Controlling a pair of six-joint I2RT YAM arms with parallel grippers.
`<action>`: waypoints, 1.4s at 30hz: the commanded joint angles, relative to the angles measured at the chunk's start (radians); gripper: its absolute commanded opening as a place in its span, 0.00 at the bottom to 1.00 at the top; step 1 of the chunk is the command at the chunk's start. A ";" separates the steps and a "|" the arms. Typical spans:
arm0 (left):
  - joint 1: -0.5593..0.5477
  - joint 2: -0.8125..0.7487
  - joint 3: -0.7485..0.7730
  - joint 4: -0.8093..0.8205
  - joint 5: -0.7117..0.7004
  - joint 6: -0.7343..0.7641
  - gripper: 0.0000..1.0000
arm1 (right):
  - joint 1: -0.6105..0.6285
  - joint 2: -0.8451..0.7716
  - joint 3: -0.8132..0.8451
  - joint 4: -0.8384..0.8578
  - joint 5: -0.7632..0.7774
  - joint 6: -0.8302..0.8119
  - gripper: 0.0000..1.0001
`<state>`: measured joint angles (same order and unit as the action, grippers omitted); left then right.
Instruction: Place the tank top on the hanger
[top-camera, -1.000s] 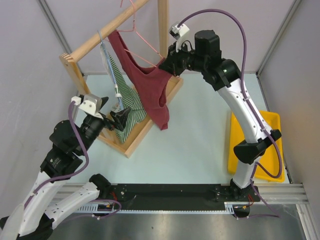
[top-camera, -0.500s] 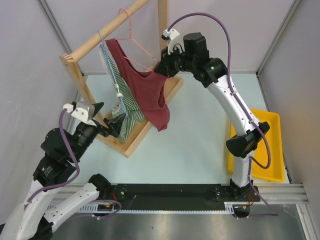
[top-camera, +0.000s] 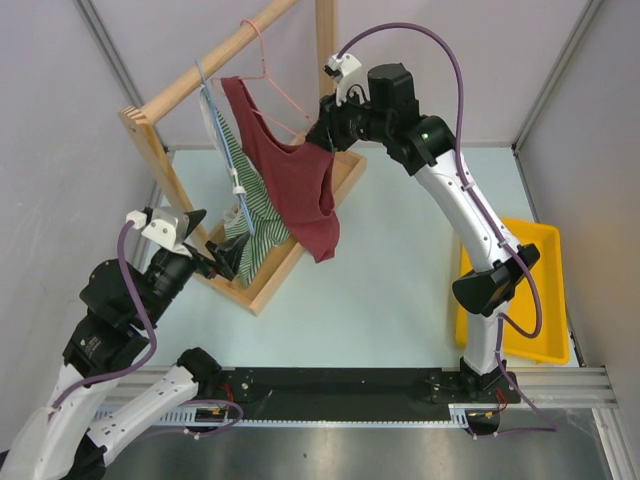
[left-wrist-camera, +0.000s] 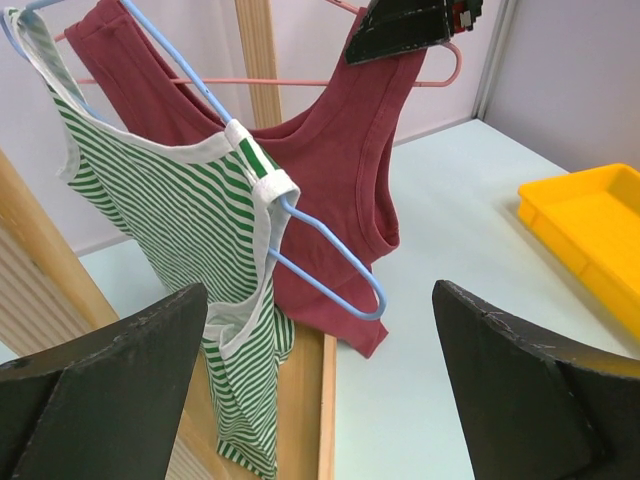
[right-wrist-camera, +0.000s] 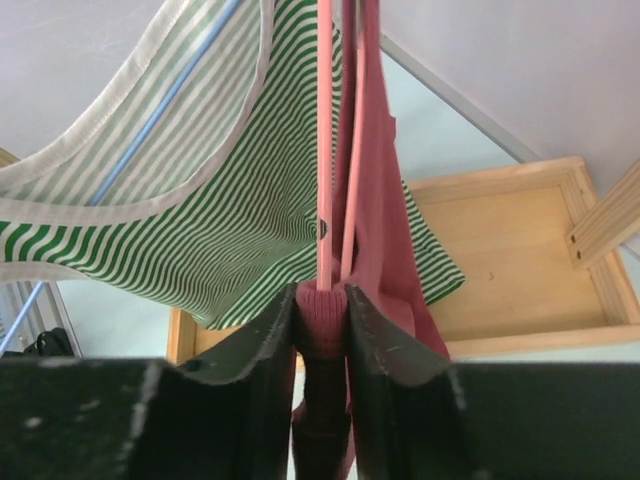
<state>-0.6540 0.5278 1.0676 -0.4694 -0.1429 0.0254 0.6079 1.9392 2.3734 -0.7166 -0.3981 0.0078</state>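
The maroon tank top hangs from the pink wire hanger, whose hook sits over the wooden rail. One strap is up on the hanger's left arm. My right gripper is opening around the other strap at the hanger's right end; the right wrist view shows the maroon strap with the pink wire between the jaws. My left gripper is open and empty, raised beside the rack. The tank top and hanger also show in the left wrist view.
A green-and-white striped top on a pale blue hanger hangs on the same rail, left of the tank top. The wooden rack base lies on the table. A yellow tray sits at the right.
My right gripper moved left and down along the hanger with the strap a second ago, then held nearly still. My left arm drew back toward the near left.
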 joint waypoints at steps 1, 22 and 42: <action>0.007 -0.015 0.005 -0.002 0.016 -0.013 0.99 | 0.007 -0.039 0.026 0.055 0.001 0.011 0.35; 0.007 -0.051 0.014 -0.052 -0.024 -0.016 0.99 | 0.007 -0.132 -0.028 0.106 0.025 0.004 1.00; 0.007 -0.270 -0.055 -0.251 -0.212 -0.090 0.99 | -0.347 -1.118 -1.295 0.232 0.240 0.207 1.00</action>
<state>-0.6537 0.2794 1.0351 -0.6655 -0.3080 -0.0277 0.3298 0.8825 1.1908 -0.4568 -0.1394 0.1581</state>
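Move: The tank top's right strap and the pink hanger arm under it are between the right fingertips, which are already parting. The hook on the wooden rod is roughly 12 cm ahead, 15 cm left and 14 cm higher. The tank top's middle is about 2 cm ahead, 8 cm left and 12 cm below; the striped top about 2 cm back, 20 cm left and 14 cm lower. From the left hand the strap is some 22 cm ahead and 20 cm right, about level. Finish opening the right gripper fully around the strap and pink hanger to let both go, lift a few centimetres, then swing it quickly right and back, about 25 cm clear of the tank top, turning some 30 degrees clockwise and sinking towards the end. Late on, ease the open, empty left gripper left and back, away from the striped top. ##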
